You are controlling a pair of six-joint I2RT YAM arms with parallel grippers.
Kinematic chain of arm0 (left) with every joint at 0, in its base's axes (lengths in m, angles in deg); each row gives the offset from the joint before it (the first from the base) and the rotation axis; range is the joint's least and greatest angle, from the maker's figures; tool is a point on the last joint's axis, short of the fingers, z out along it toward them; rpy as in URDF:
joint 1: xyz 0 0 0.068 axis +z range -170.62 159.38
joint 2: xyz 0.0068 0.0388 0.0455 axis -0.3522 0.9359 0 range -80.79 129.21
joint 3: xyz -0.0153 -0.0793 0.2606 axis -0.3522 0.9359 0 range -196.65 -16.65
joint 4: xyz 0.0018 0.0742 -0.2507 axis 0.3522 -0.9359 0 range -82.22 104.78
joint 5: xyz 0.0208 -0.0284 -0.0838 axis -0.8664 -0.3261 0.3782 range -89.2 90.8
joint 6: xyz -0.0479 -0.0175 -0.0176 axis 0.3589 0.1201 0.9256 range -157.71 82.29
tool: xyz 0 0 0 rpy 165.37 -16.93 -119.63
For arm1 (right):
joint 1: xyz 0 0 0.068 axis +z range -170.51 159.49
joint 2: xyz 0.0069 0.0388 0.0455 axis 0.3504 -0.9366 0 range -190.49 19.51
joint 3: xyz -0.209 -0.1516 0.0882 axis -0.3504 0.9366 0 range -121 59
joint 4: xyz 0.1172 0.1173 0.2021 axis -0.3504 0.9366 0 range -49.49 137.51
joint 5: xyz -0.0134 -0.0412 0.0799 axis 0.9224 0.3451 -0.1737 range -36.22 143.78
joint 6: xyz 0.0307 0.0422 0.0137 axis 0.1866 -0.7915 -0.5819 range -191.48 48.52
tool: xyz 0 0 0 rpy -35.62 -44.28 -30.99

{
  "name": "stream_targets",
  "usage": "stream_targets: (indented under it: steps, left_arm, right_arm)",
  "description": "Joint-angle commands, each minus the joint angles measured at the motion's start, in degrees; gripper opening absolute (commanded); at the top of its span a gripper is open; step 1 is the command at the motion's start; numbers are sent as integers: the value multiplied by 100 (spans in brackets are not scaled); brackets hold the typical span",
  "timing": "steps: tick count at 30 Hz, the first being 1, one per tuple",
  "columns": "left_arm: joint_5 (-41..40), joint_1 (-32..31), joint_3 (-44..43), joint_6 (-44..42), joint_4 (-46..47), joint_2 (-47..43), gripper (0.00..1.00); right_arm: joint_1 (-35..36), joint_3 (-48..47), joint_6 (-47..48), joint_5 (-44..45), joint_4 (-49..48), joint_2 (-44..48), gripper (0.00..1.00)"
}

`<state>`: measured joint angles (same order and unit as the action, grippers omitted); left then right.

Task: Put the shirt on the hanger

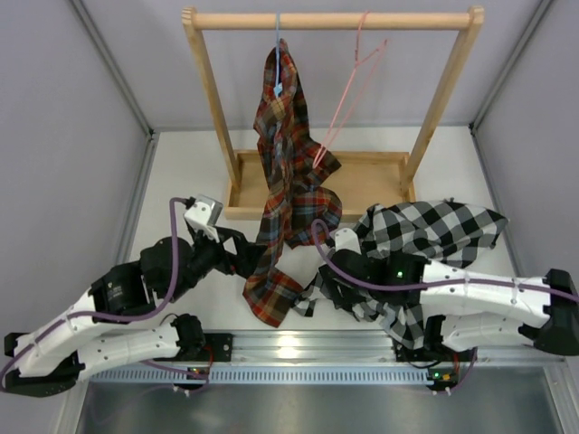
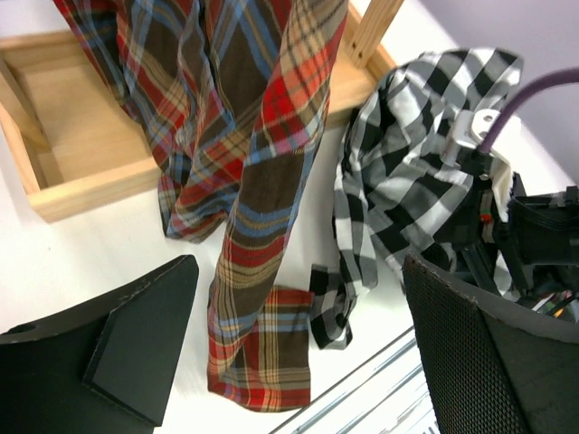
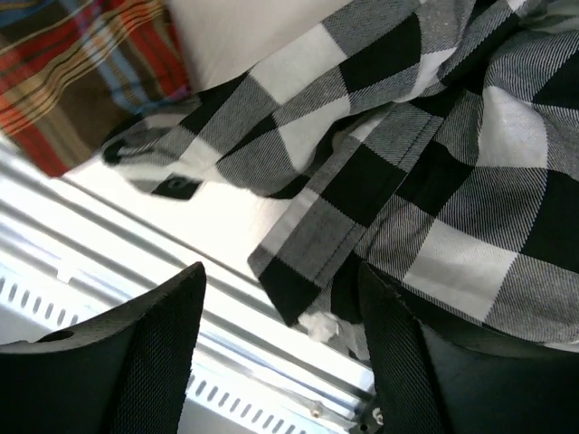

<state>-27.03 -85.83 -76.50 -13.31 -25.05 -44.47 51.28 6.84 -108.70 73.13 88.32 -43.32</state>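
The black-and-white check shirt [image 1: 434, 231] lies crumpled on the table at the right, partly under my right arm. It also shows in the left wrist view [image 2: 407, 163] and the right wrist view [image 3: 425, 154]. The pink wire hanger [image 1: 355, 81] hangs empty on the rack's rod, right of centre. My right gripper [image 1: 327, 287] [image 3: 280, 348] is open at the shirt's near left edge, and a hem corner hangs between its fingers [image 3: 136, 362]. My left gripper [image 1: 246, 258] [image 2: 298, 362] is open wide and empty beside the hanging red tartan shirt.
A red tartan shirt [image 1: 285, 154] hangs from a light blue hanger [image 1: 278, 41] on the wooden rack [image 1: 330, 20]; its tail [image 2: 262, 334] trails on the table between my grippers. The rack's wooden base tray [image 1: 362, 167] stands behind. A metal rail [image 1: 298, 344] runs along the near edge.
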Motion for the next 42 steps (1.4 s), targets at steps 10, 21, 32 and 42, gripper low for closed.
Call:
stream_targets:
  steps: [10, 21, 32, 42]
  left_arm:
    - [234, -18, 352, 100, -51, -265, 98]
    - [629, -18, 430, 30, 195, -116, 98]
    - [2862, -18, 1055, -1033, 3856, 1069, 98]
    - [2389, -9, 1539, -2317, 6074, 2528, 98]
  right_arm:
    - [178, -277, -691, 852, 290, -1575, 61]
    - [178, -189, -683, 903, 220, -803, 0]
    - [-1262, -760, 960, -774, 438, 1666, 0]
    - [-1791, -2157, 1480, -969, 1625, 1862, 0]
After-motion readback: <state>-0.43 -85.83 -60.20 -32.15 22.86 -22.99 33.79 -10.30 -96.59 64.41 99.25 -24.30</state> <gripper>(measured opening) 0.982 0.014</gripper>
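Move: The near-left edge of the black-and-white checked shirt lies nearly under the right hand, about 6 cm down, 1 cm ahead and 1 cm to its right. The red plaid shirt's tail is some 14 cm left of the right hand, 2 cm ahead and 10 cm below; the wooden tray's middle is roughly 30 cm ahead, 3 cm left, 11 cm down. From the left hand, the checked shirt's edge is about 18 cm right, 3 cm back and 25 cm below. Right hand sinks 6 cm, pinches the checked shirt's edge, lifts about 20 cm; left swings right towards it. ##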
